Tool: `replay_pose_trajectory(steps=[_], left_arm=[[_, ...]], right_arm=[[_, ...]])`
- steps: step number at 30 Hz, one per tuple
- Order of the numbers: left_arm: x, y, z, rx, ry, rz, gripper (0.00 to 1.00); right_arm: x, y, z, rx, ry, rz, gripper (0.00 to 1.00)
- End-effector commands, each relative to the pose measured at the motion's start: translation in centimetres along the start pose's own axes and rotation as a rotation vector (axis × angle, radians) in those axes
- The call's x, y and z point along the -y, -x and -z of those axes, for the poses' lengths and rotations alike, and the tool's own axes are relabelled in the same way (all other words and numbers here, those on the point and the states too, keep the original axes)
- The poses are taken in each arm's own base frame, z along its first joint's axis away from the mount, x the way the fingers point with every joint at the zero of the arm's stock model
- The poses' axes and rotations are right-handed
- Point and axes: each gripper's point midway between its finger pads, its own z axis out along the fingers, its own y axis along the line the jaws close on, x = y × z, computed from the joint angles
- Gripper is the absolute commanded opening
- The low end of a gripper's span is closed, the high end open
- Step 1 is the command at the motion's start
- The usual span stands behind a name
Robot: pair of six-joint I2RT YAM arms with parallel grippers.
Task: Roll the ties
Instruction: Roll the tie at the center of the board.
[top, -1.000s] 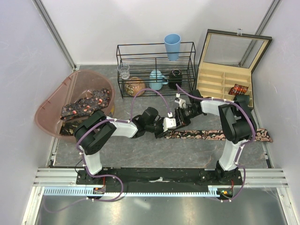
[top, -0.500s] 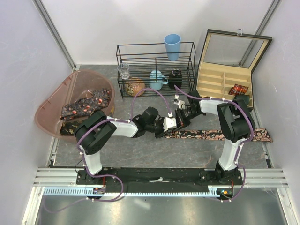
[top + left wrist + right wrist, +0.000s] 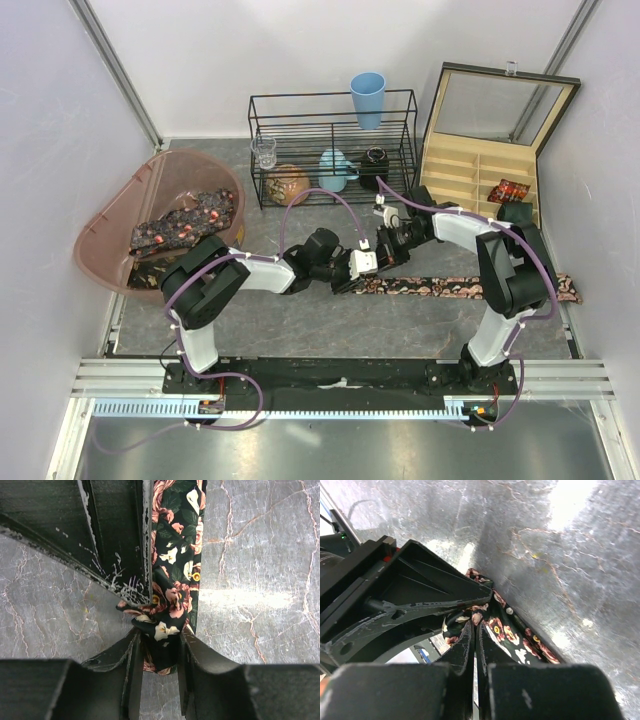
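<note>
A long dark floral tie (image 3: pixel 470 289) lies flat across the table, running from the middle to the right. Its left end is bunched into a small coil (image 3: pixel 162 630), and my left gripper (image 3: pixel 160 641) is part open around that coil. My right gripper (image 3: pixel 476 622) meets it from the far side, its jaws shut with the tips pinching a fold of the same end (image 3: pixel 490 612). In the top view both grippers (image 3: pixel 352 276) (image 3: pixel 384 250) crowd over that end and hide the coil. More ties (image 3: pixel 185 222) lie in the pink tub (image 3: pixel 105 215).
An open wooden compartment box (image 3: pixel 455 165) at the back right holds two rolled ties (image 3: pixel 510 190). A black wire rack (image 3: pixel 330 100) stands at the back with a blue cup (image 3: pixel 368 98), a glass (image 3: pixel 264 152) and small vessels. White walls enclose the table.
My right gripper has shut at the tie's bunched end and shifted slightly. The left gripper stays part open around the coil, almost still.
</note>
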Motion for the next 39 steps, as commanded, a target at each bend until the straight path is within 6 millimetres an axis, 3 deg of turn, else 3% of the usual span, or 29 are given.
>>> replay_pose_trajectory(steps=[1, 8, 15, 17, 20, 26, 31, 36, 39], left_arm=[[2.6, -9.3, 1.2, -0.307, -0.008, 0.144, 0.36], [3.0, -8.5, 1.6, -0.281, -0.024, 0.156, 0.41], [3.5, -6.5, 2.0, -0.199, -0.038, 0.158, 0.61], [3.8, -5.9, 2.2, -0.168, -0.048, 0.158, 0.63], [4.1, -3.0, 2.9, -0.063, -0.072, 0.123, 0.64], [2.9, 3.1, 4.6, 0.111, -0.014, 0.110, 0.64], [0.5, 5.4, 5.0, 0.152, 0.091, 0.087, 0.65], [0.8, 6.8, 3.6, 0.171, 0.016, 0.079, 0.56], [0.9, 5.9, 2.4, 0.132, -0.006, 0.105, 0.67]], right_arm=[[0.3, -0.4, 0.5, -0.006, -0.037, 0.007, 0.00], [3.0, -2.5, 0.1, -0.034, -0.158, -0.028, 0.00], [5.3, -2.1, -0.4, 0.017, -0.251, -0.038, 0.00], [5.5, -2.1, -0.6, 0.019, -0.254, -0.045, 0.00], [5.7, -2.2, -0.8, 0.026, -0.256, -0.056, 0.00], [5.7, -2.3, -0.8, 0.030, -0.257, -0.064, 0.00], [5.6, -2.3, -0.8, 0.032, -0.257, -0.064, 0.00], [5.5, -2.1, -0.8, 0.039, -0.255, -0.070, 0.00], [5.3, -2.0, -0.7, 0.044, -0.251, -0.070, 0.00]])
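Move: My left fingers already hold the tie's small roll, centred barely 1 cm to their right. From my shut right fingers, which have lifted a fold, the roll lies about 2 cm back, 2 cm left and 3 cm down. The middle of the unrolled strip is some 20 cm right and 3 cm back of them, about 5 cm down. The black cup stands roughly 23 cm ahead of my right hand, 1 cm left. I bring my right hand down nearly 4 cm and about 2 cm to the right, keeping its fingers shut on the fold and tilting some 10 degrees, then hold there. Meanwhile I open my left fingers and let go of the roll, slide them back and left about 4.5 cm, then lift some 5 cm, easing forward and right over the roll. ##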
